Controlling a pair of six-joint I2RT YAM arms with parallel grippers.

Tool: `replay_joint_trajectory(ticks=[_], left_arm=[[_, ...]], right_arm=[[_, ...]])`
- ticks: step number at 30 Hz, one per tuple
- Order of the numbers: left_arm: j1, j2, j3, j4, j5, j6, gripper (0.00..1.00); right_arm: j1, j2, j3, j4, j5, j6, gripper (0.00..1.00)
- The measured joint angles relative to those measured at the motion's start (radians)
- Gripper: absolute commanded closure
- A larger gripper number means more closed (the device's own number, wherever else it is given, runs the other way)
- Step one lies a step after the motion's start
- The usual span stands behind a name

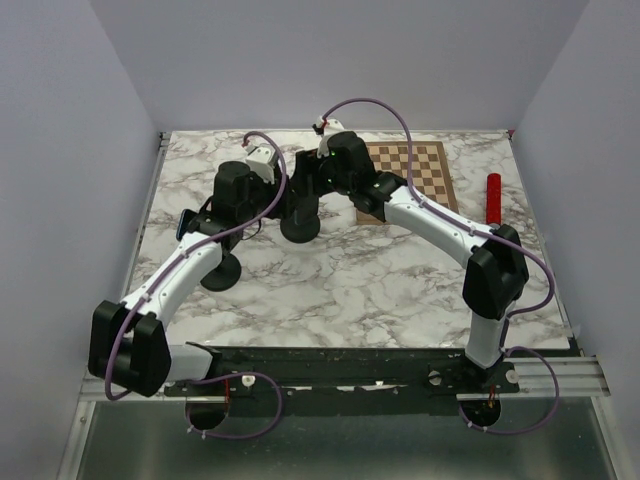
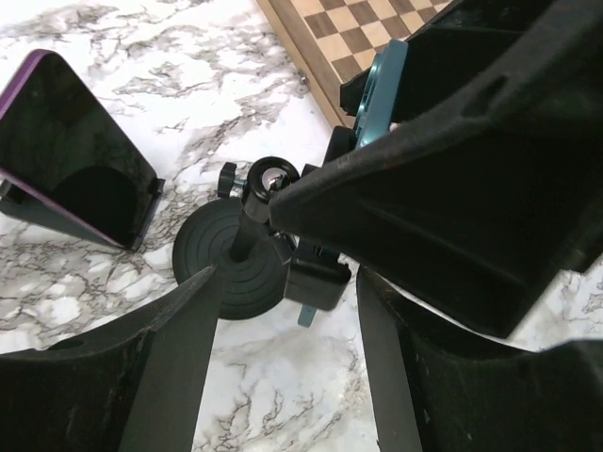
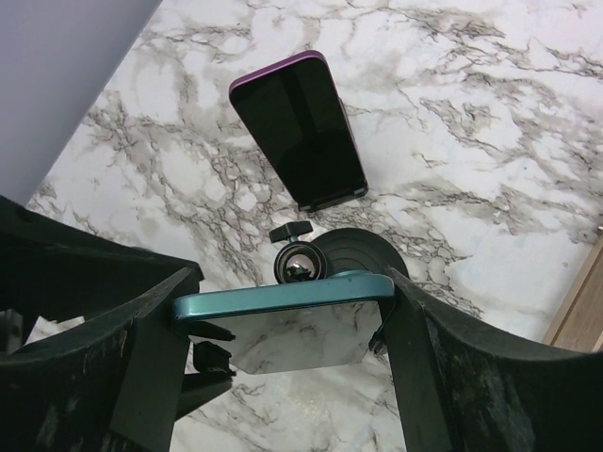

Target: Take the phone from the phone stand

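Note:
The teal phone (image 3: 283,303) is seen edge-on, with my right gripper (image 3: 294,284) shut on its two ends. Its glossy face mirrors the marble. Just behind it stand the phone stand's ball joint (image 3: 300,264) and round black base (image 3: 363,247). Small clamp arms show at the phone's lower corners; whether it still sits in the clamp I cannot tell. In the left wrist view the phone (image 2: 382,89) sits high in the right gripper, above the stand's clamp (image 2: 316,278) and base (image 2: 231,268). My left gripper (image 2: 287,311) is open, fingers short of the base, the clamp and part of the base in view between them.
A purple phone (image 3: 297,127) leans on a second stand to the left (image 1: 188,222), with a round black base (image 1: 222,272) nearby. A chessboard (image 1: 410,170) lies at the back right, and a red cylinder (image 1: 493,197) beside it. Both arms crowd around the stand (image 1: 300,222).

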Motion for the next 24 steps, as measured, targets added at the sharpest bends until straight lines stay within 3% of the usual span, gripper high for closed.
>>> replay_joint_trajectory(ticks=[5, 10, 13, 15, 17, 24], left_arm=[[-0.013, 0.072, 0.020, -0.017, -0.001, 0.003, 0.41], [-0.021, 0.077, 0.020, -0.010, 0.008, -0.001, 0.57], [-0.027, 0.077, 0.020, -0.003, 0.014, -0.001, 0.70], [-0.032, 0.077, 0.020, -0.001, 0.014, 0.009, 0.90], [-0.035, 0.076, 0.020, 0.000, 0.014, 0.019, 1.00], [-0.035, 0.074, 0.011, 0.010, 0.039, 0.053, 1.00]], right_arm=[[-0.003, 0.001, 0.003, -0.007, -0.007, 0.010, 0.99], [-0.003, 0.001, 0.003, -0.007, -0.008, 0.012, 0.99], [-0.003, 0.001, 0.003, -0.007, -0.008, 0.012, 0.99], [-0.003, 0.001, 0.003, -0.006, -0.008, 0.010, 0.99], [-0.003, 0.001, 0.003, -0.005, -0.008, 0.007, 0.99], [-0.002, -0.014, -0.055, 0.081, -0.003, -0.058, 0.99]])
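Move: The left jaw of the phone stand's clamp lies about 3 cm to the left hand's right, 1 cm ahead and 2 cm lower. The teal phone is some 4 cm ahead and 6 cm right of that hand, roughly 1 cm lower; the purple phone is about 9 cm ahead, 5 cm left and 10 cm lower. From the right hand, already gripping the teal phone, the jaw lies about 3 cm back, 3 cm left and 3 cm lower. Left hand sinks and shifts right about 2 cm each, pinching the clamp's left jaw; right keeps gripping the phone. ##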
